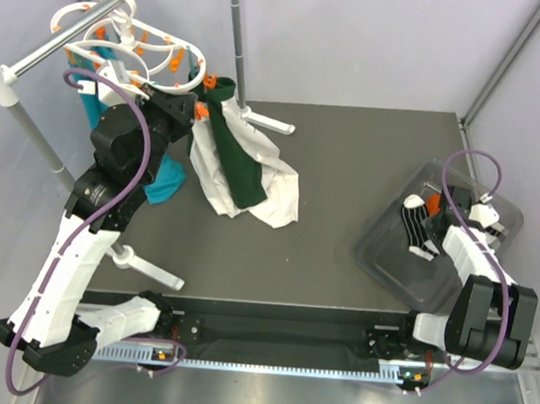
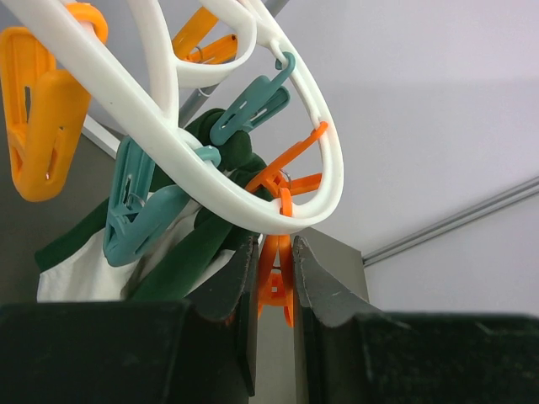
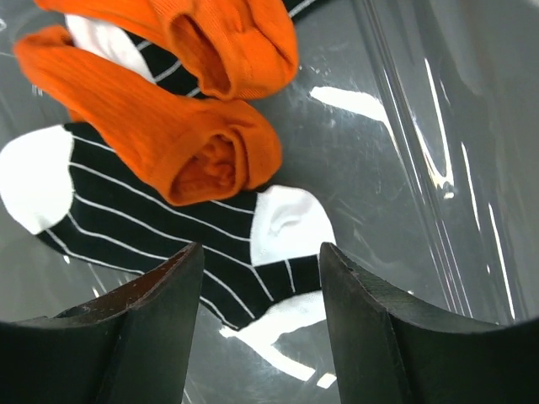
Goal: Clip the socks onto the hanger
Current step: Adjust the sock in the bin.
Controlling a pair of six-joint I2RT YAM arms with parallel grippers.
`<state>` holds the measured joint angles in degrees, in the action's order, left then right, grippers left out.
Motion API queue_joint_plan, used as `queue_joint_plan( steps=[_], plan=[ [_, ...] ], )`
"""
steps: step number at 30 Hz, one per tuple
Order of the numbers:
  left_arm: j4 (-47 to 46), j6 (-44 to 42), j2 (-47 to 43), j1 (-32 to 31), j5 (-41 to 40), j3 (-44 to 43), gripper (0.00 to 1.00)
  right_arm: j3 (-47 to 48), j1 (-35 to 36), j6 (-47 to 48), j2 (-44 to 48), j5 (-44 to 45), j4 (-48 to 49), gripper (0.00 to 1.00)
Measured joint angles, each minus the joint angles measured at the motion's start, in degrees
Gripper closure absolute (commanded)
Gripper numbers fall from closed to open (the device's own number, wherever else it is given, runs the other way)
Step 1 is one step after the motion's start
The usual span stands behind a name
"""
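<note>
The white hanger (image 1: 124, 36) hangs from the rail at the back left, its ring (image 2: 210, 181) filling the left wrist view. My left gripper (image 1: 182, 104) (image 2: 274, 244) is shut on an orange clip (image 2: 276, 278) that dangles from the ring. The socks lie in a clear bin (image 1: 387, 258) at the right: a dark striped sock (image 1: 416, 228) (image 3: 152, 236) with white toe and heel, and two orange socks (image 3: 160, 135) on top of it. My right gripper (image 1: 434, 215) (image 3: 261, 257) hovers open just over the striped sock's cuff, a finger on either side.
A grey metal rail (image 1: 68, 36) carries the hanger. White and dark-green cloths (image 1: 244, 172) hang from clips down to the table. A teal cloth (image 1: 164, 180) hangs behind my left arm. Teal clips (image 2: 139, 210) sit beside the orange one. The bin wall (image 3: 421, 126) rises right of the socks.
</note>
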<state>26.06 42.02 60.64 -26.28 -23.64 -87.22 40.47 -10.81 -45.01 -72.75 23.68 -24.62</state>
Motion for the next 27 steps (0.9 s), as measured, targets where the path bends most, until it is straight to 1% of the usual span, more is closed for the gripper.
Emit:
queue_joint_plan(
  steps=[13,17,20,22,23,25,26,27],
  plan=[
    [0.22,3.02,1.33,0.11,0.24,0.0,1.0,-1.2,-0.96,-0.11,-5.62,-0.42,4.76,0.42],
    [0.22,3.54,1.49,0.15,0.22,0.0,1.0,-1.92,-1.42,-0.07,-6.73,-0.76,5.77,0.43],
    [0.22,3.74,1.49,0.17,0.22,0.0,1.0,-2.32,-1.44,-0.09,-7.1,-0.98,6.32,0.46],
    [0.22,3.78,1.49,0.17,0.22,0.02,1.0,-2.32,-1.44,-0.07,-7.26,-1.18,6.71,0.53],
    [0.2,3.8,1.49,0.17,0.22,0.02,1.0,-2.34,-1.46,-0.07,-7.3,-1.4,6.97,0.62],
    [-0.11,3.8,1.33,0.17,0.2,0.42,1.0,-2.34,-1.49,-0.09,-7.52,-2.03,7.48,0.73],
    [-0.24,3.8,1.2,0.17,0.2,0.68,1.0,-2.34,-1.49,-0.13,-7.72,-2.51,7.8,0.82],
    [-0.46,3.8,1.03,0.22,0.2,1.03,1.0,-2.34,-1.49,0.0,-7.93,-2.99,8.07,0.86]
  ],
)
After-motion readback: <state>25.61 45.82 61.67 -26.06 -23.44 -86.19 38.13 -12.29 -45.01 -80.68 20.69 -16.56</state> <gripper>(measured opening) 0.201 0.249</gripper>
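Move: The striped sock on my right hand's side of the job lies in the bin, its middle about 5 cm ahead, 3 cm left and 4 cm below my right hand; its near white-patched end is almost straight under my fingers. The orange socks lie some 10 cm ahead and 3 cm right, the other striped sock 8 cm ahead and 12 cm right. From my left hand the sock I go for is roughly 55 cm right, 1 cm ahead and 45 cm below. I sink my half-open right hand about 4 cm into the bin, straight down onto the near end of the striped sock, its angled pose nearly unchanged. Only once I'm low do I close my fingers, pinching the cloth at the white patch. My left hand keeps its grip on the orange clip at the hanger's rim, easing about 1 cm forward and down. ##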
